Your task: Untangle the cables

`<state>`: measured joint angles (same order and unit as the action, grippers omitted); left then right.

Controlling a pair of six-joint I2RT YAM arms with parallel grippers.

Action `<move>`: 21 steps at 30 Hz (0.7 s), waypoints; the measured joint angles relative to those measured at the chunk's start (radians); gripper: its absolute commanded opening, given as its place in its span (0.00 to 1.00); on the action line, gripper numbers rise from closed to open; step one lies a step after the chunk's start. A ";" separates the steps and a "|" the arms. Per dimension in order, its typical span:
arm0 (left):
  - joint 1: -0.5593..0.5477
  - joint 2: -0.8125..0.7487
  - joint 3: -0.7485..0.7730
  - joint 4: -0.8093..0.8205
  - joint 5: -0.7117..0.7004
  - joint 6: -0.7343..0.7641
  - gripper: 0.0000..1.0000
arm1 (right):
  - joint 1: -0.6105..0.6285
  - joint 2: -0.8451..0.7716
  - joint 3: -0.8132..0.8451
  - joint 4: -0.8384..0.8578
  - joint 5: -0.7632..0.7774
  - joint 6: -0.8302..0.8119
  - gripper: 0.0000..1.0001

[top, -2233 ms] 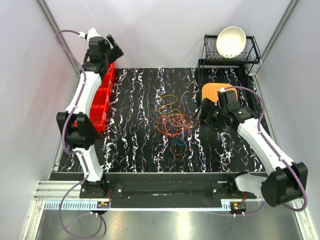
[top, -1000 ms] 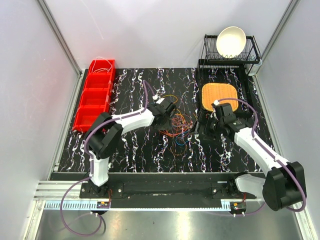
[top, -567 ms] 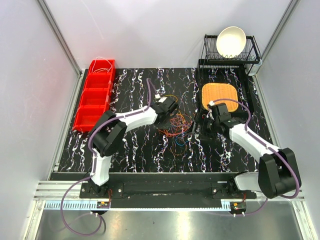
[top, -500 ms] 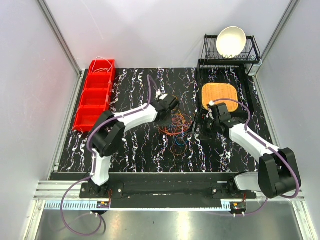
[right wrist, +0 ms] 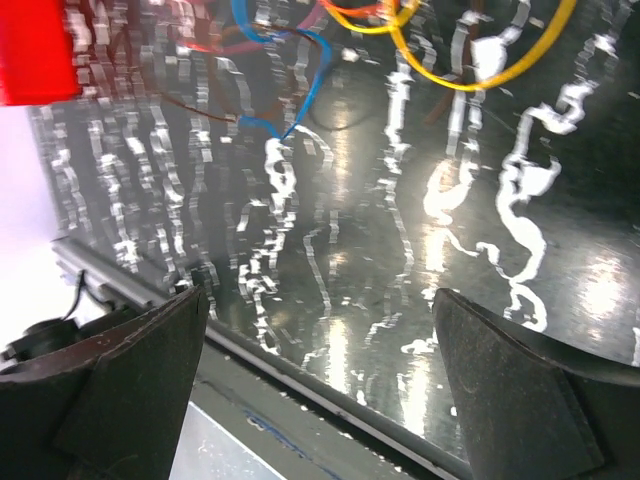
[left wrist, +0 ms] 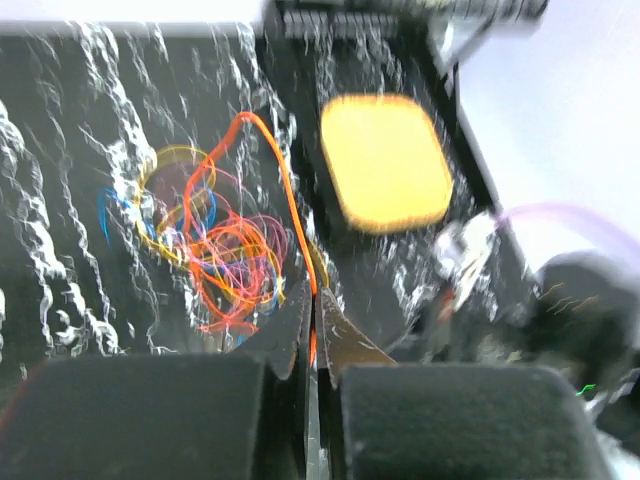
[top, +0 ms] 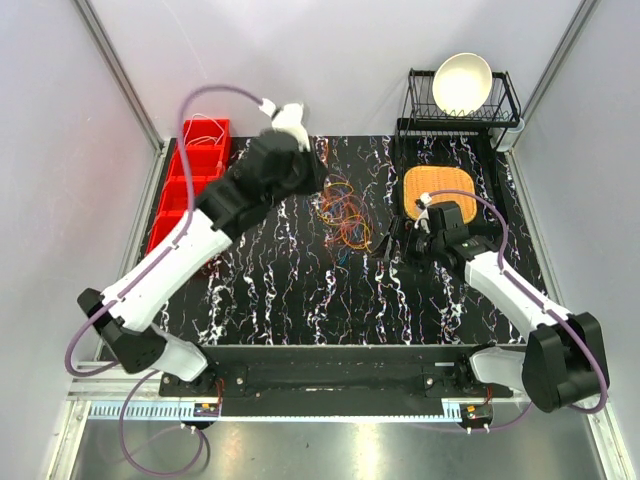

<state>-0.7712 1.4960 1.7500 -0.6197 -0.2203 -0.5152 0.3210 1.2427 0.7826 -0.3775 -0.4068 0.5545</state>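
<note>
The cables [top: 345, 215] lie as a loose tangle of orange, yellow, purple and blue loops on the black marbled table [top: 280, 290]. My left gripper [top: 312, 178] is raised above the tangle's back left. In the left wrist view it [left wrist: 312, 312] is shut on one orange cable [left wrist: 285, 190], which arcs up out of the tangle [left wrist: 220, 245]. My right gripper [top: 392, 240] sits low just right of the tangle. In the right wrist view it [right wrist: 320, 350] is open with nothing between its fingers, and blue [right wrist: 295, 70] and yellow [right wrist: 480, 70] strands lie ahead of it.
Red bins [top: 185, 205] line the table's left edge, partly under my left arm. An orange mat [top: 436, 190] lies behind my right gripper. A dish rack [top: 500, 115] with a white bowl [top: 462, 82] stands at the back right. The table's metal front edge [right wrist: 330, 395] shows below the right fingers.
My left gripper shut on an orange cable in the tangle, then rose and drew back to the left with it. The tangle shifted slightly toward the back. The right arm barely moved.
</note>
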 measured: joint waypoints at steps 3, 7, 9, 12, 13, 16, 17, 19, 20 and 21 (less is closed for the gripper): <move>0.000 -0.034 -0.228 0.062 0.078 0.000 0.00 | 0.000 -0.024 0.000 0.024 -0.027 0.010 1.00; -0.001 0.066 -0.494 0.097 0.189 0.003 0.00 | 0.000 -0.026 -0.001 0.064 -0.071 0.036 1.00; -0.001 0.096 -0.580 0.091 0.234 0.007 0.00 | 0.000 -0.026 -0.001 0.094 -0.100 0.053 1.00; -0.002 0.098 -0.623 0.090 0.281 0.011 0.00 | 0.000 -0.026 -0.003 0.152 -0.156 0.087 1.00; -0.002 0.098 -0.621 0.107 0.288 0.011 0.00 | 0.000 -0.026 -0.006 0.180 -0.177 0.099 0.99; -0.002 0.097 -0.600 0.146 0.328 0.011 0.00 | 0.000 -0.028 -0.015 0.248 -0.220 0.130 0.98; -0.002 0.097 -0.593 0.158 0.340 0.011 0.00 | 0.000 -0.028 -0.015 0.263 -0.229 0.138 0.97; -0.002 0.097 -0.579 0.183 0.362 0.010 0.00 | 0.001 -0.028 -0.013 0.288 -0.239 0.157 0.95; -0.002 0.097 -0.574 0.195 0.373 0.010 0.00 | 0.001 -0.026 -0.008 0.294 -0.241 0.167 0.93; -0.002 0.097 -0.571 0.203 0.379 0.010 0.00 | 0.001 -0.024 -0.004 0.301 -0.241 0.177 0.93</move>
<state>-0.7731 1.5932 1.1793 -0.4164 0.1589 -0.5049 0.3218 1.2190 0.7784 -0.0769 -0.6479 0.7315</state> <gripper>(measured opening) 0.008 0.957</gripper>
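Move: The left fingers, already shut on an orange cable, hold it high; the tangle it hangs into lies about 5 cm ahead, 3 cm right and 36 cm below. The blue cable's near end is some 4 cm back and 3 cm right, the open right gripper roughly 5 cm back, 12 cm right and 26 cm lower, the yellow board 9 cm ahead and 23 cm right. From the right hand the tangle lies about 9 cm ahead, 9 cm left and 10 cm below. Keeping its pinch on the orange cable, the left hand swoops down some 28 cm and back about 8 cm to the near side of the tangle, tipping its fingers down by about 30 degrees, then eases up and to the right by roughly 4 cm each way, turning clockwise. The right hand, fingers still wide open, rises about 7 cm and shifts left some 5 cm towards the left gripper and its cable, its left side rolling up some 20 degrees. ##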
